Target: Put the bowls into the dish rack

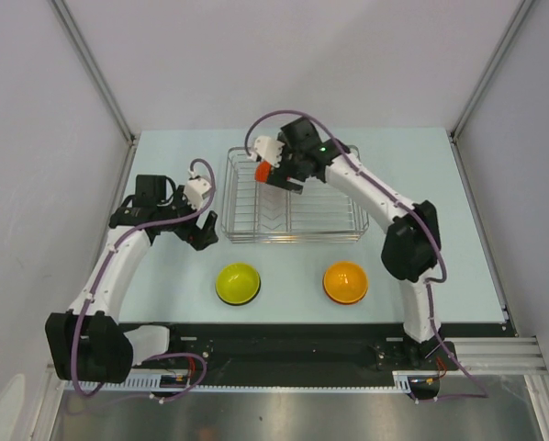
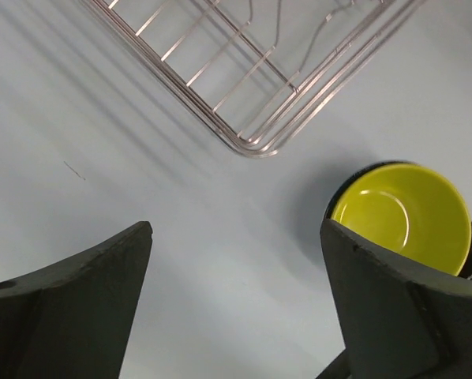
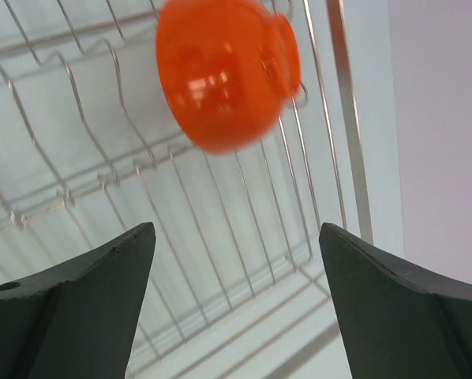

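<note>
The silver wire dish rack (image 1: 293, 238) stands mid-table. A red-orange bowl (image 1: 263, 171) lies on its side among the tines at the rack's far left; in the right wrist view this bowl (image 3: 224, 73) is blurred and sits beyond the fingertips, apart from them. My right gripper (image 1: 285, 180) hovers over the rack, open and empty (image 3: 236, 237). A yellow bowl (image 1: 238, 283) and an orange bowl (image 1: 345, 282) sit upright on the table in front of the rack. My left gripper (image 1: 190, 237) is open and empty (image 2: 236, 237) just left of the rack's near corner (image 2: 252, 147), with the yellow bowl (image 2: 402, 213) behind its right finger.
Grey walls enclose the table on three sides. A black base strip (image 1: 284, 340) with the arm mounts runs along the near edge. Bare pale-blue tabletop (image 1: 440, 211) lies right of the rack.
</note>
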`<state>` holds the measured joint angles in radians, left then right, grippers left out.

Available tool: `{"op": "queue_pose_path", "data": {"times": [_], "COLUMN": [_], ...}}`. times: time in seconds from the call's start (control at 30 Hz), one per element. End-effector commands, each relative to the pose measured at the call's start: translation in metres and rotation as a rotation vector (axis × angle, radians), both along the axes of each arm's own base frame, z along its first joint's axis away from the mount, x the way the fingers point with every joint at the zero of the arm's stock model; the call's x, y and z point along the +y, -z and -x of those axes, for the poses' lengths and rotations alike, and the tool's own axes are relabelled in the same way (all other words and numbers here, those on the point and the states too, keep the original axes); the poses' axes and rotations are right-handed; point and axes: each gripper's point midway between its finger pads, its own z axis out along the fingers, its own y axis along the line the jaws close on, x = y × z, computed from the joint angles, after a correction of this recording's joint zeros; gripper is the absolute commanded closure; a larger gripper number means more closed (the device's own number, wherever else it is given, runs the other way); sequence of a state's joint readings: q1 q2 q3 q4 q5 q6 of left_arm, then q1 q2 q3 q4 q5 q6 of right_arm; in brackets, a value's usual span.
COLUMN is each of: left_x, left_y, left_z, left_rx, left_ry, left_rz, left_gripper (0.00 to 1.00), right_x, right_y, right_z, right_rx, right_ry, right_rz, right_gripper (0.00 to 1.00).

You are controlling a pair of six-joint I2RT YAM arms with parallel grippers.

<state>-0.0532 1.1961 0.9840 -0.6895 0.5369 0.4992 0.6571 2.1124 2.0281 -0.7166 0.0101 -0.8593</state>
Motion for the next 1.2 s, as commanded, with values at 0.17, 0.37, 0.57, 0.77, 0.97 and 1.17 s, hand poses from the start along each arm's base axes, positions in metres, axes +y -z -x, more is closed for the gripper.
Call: {"op": "queue_pose_path", "data": {"times": [0.17,0.37,0.57,0.77,0.97,1.17], "left_x": [0.002,0.000,0.003,-0.005,-0.017,-0.034], "left_y": [0.012,0.032,0.052,0.055,0.067,0.070], "left_z": [0.067,0.092,0.094,0.088,0.076,0.068], "left_rx": [0.104,0.177,0.214,0.239,0.254,0.270], "left_ry": [0.178,0.212,0.207,0.245,0.279,0.314], "left_rz": [-0.048,-0.049,-0.076,-0.084,-0.128,-0.131], "left_gripper": [0.14,0.19,0.21,0.30,0.43,0.49], "right_x": [-0.087,-0.126,-0.149,-0.156,-0.160,-0.161], "right_y": [-0.080,-0.078,-0.081,-0.082,-0.076,-0.069], "right_z": [0.043,0.075,0.089,0.095,0.094,0.093], "right_rx": [0.017,-0.034,-0.045,-0.055,-0.050,-0.041], "right_ry": [0.237,0.303,0.347,0.359,0.371,0.373], "right_rz": [-0.284,-0.309,-0.305,-0.302,-0.301,-0.293], "right_gripper": [0.09,0.09,0.09,0.09,0.09,0.09]}}
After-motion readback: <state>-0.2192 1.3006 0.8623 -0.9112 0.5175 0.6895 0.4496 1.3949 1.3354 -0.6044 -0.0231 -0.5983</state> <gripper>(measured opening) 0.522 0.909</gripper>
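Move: The green bowl sits about 11 cm back from the open left hand, 8 cm to its right and 12 cm below. The orange bowl is level with the green bowl, another 32 cm to the right; the rack's middle lies some 19 cm ahead and 25 cm right of the left hand. From the right hand, the green bowl is about 26 cm back and 15 cm left, 15 cm down, and the red bowl about 8 cm ahead, 5 cm left and 8 cm below. Back and then down towards the green bowl's left rim, the left hand travels about 9 cm back and 8 cm down, easing slightly right late on while its fingers tip steeper, swing clockwise and close about halfway. Meanwhile the empty right hand draws off from the red bowl, some 16 cm right and 10 cm back, rising and then sinking slightly over the rack's right part, fingers still wide, turning about 20 degrees clockwise. ##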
